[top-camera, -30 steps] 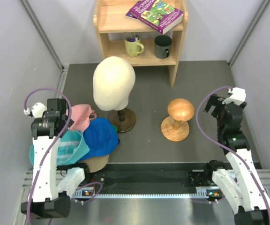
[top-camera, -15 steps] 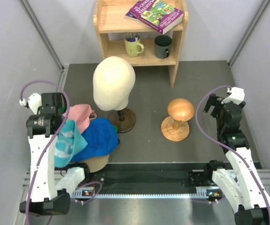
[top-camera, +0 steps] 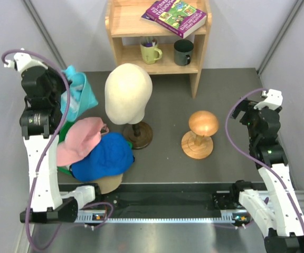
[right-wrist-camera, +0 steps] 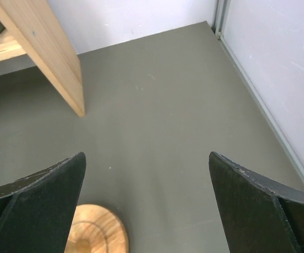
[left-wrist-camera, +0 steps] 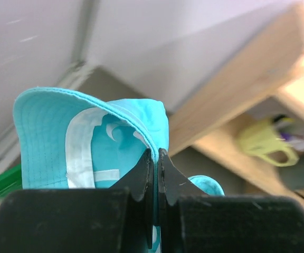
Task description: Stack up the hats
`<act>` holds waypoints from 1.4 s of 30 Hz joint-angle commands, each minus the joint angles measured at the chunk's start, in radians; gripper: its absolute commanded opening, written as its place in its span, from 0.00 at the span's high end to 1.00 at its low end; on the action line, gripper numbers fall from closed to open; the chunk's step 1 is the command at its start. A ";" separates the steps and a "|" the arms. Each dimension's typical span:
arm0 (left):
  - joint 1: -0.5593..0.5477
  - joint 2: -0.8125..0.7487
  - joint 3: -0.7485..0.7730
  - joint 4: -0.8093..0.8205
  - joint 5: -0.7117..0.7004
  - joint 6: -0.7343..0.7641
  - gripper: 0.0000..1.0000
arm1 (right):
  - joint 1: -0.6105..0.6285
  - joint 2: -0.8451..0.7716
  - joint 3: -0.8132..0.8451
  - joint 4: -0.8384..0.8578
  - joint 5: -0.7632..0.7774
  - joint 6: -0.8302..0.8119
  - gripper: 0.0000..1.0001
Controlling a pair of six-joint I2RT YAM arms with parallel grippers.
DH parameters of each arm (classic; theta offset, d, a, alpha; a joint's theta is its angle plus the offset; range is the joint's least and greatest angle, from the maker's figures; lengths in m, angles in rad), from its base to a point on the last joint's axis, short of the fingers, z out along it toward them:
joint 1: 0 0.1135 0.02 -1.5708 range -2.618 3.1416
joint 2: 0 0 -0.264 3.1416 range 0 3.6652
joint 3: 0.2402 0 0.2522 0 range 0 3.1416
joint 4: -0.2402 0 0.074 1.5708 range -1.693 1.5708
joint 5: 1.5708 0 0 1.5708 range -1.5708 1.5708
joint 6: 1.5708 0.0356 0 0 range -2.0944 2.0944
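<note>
My left gripper is raised at the far left, shut on the brim of the cyan bucket hat, which hangs in the air beside the mannequin head. In the left wrist view the two fingers pinch the brim edge of the cyan hat. Below it on the table lie a pink cap, a royal blue cap partly over it, and a tan cap peeking out underneath. My right gripper hovers open at the right with nothing in it, seen wide apart over bare table.
A cream mannequin head on a dark base stands mid-table. A round-topped wooden stand is to its right, with its base to the left of my right gripper. A wooden shelf with mugs and a book is at the back. Something green lies under the caps.
My left gripper shut on the cyan bucket hat at the near left, then lifted it up and away toward the back left. The right arm shifted slightly.
</note>
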 commanded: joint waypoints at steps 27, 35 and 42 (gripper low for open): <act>-0.716 0.632 0.523 0.756 0.270 -0.012 1.00 | -0.008 -0.082 0.070 -0.106 -0.100 0.050 0.00; -0.719 0.335 0.165 0.747 0.170 0.001 1.00 | -0.008 -0.090 0.063 -0.116 -0.100 0.041 0.00; -0.721 0.155 0.037 0.661 0.084 0.002 1.00 | -0.008 -0.062 0.067 -0.094 -0.126 0.039 0.00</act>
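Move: The mannequin head to be capped stands about 28 cm to the right of the left hand and some 12 cm nearer the base, its middle roughly 3 cm lower. The pink hat lies 14 cm back, 3 cm right and 23 cm below the left hand; the blue hat 22 cm back, 13 cm right, 24 cm below. The green mug is about 14 cm ahead, 36 cm right, 10 cm lower. From the right hand, the head is some 53 cm left, 9 cm back, 13 cm higher. Keep the turquoise hat pinched by its brim and swing the left gripper nearly 40 cm right, arcing forward and up around the far side of the head, fingers turning about 50 degrees clockwise and tilting up. Then ease back towards the head, some 7 cm left with a small net drop. Draw the open right hand 2 cm back and slightly left. ##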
